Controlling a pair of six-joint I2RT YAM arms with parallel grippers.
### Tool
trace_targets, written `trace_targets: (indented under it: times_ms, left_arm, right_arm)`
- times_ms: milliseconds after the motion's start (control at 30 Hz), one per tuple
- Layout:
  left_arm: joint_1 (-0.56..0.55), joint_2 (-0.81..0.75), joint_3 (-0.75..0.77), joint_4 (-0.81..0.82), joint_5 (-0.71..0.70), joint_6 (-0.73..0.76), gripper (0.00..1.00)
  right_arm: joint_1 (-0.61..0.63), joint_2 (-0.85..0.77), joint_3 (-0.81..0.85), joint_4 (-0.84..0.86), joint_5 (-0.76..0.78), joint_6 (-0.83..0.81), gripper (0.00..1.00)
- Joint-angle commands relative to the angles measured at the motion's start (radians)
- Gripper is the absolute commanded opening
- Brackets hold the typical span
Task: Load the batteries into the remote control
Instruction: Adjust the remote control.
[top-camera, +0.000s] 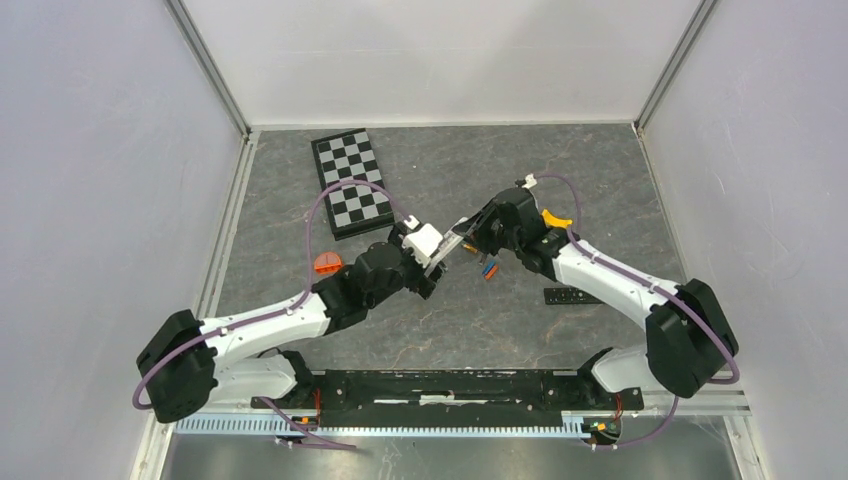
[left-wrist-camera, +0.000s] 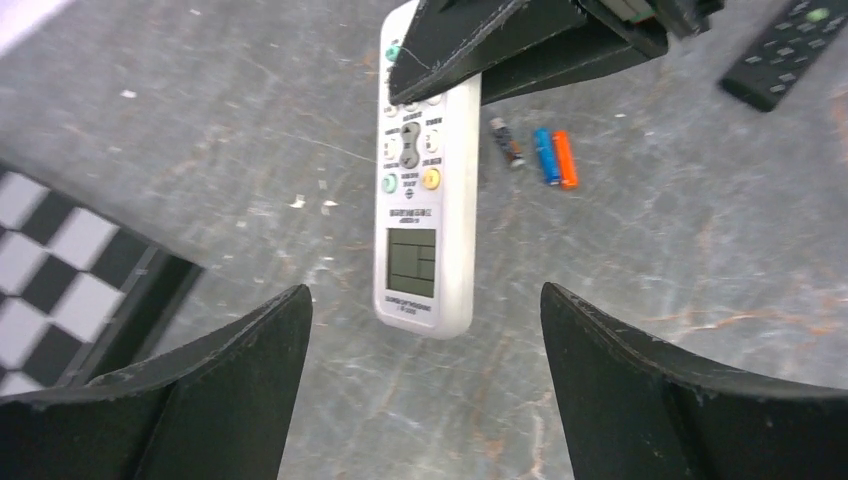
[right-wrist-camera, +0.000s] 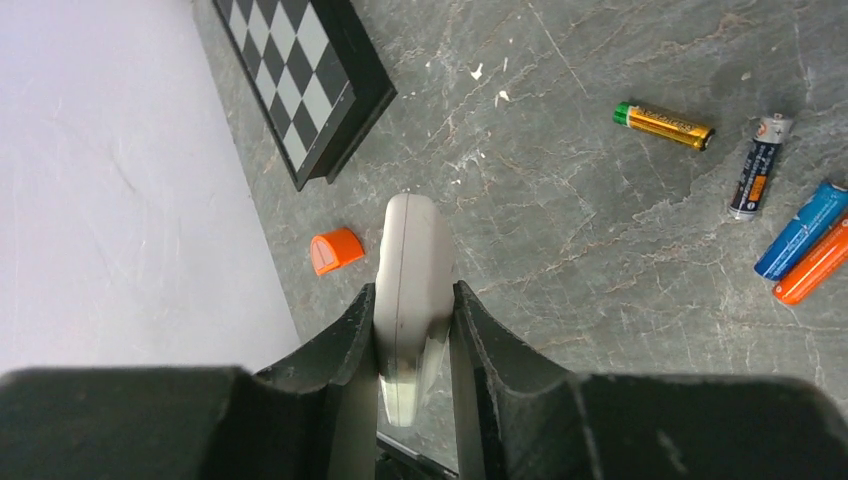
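Note:
My right gripper (right-wrist-camera: 415, 300) is shut on the white remote control (right-wrist-camera: 412, 260), pinching it edge-on above the table. From the left wrist, the remote control (left-wrist-camera: 420, 200) shows its buttons and screen, its lower end hanging level with the tips of my open left gripper (left-wrist-camera: 425, 288), whose fingers stand well clear on either side. Several batteries lie loose on the table: a gold one (right-wrist-camera: 664, 125), a black one (right-wrist-camera: 757, 167), a blue one (right-wrist-camera: 802, 231) and an orange one (right-wrist-camera: 812, 262). From above, both grippers meet mid-table over the remote control (top-camera: 456, 240).
A chessboard (top-camera: 352, 183) lies at the back left. An orange cap (top-camera: 327, 264) sits beside the left arm, and a yellow piece (top-camera: 556, 218) behind the right arm. A black remote (top-camera: 572, 296) lies near the right arm.

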Motion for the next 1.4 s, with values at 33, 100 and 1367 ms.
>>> trace_targets:
  times_ms: [33,100,1367]
  left_arm:
    - [-0.044,-0.012,-0.018,0.094,-0.198,0.269,0.88]
    - [-0.058,-0.013,-0.050,0.153,-0.200,0.307,0.87]
    - [-0.053,0.130,0.029,0.071,0.093,0.230,0.02]
  right_arm:
    - [-0.005,0.035,0.139,-0.159,0.051,0.111,0.00]
    - [-0.006,0.033,0.147,-0.175,0.048,0.139,0.00]
    - [-0.114,-0.013,0.086,-0.128,-0.249,-0.280,0.94]
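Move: The white remote hangs from the closed right fingers. Its middle is about 6 cm ahead of the open left gripper, 6 cm to its right and 1 cm lower; from the right hand it is some 3 cm back, 4 cm left and 1 cm down. The yellow battery lies 14 cm below the left hand, about 8 cm ahead and 12 cm right, with the blue and orange batteries 18 cm right, 1 cm ahead. Roll the open left gripper about 20 degrees, its left side rising, and tip its fingers up about as much. Bring it some 3 cm down and right to the remote's display end and pinch front against back, then ease farther down. Keep the right grip while that hand sinks and draws back slightly, tipping down; then open it wide and let go. ##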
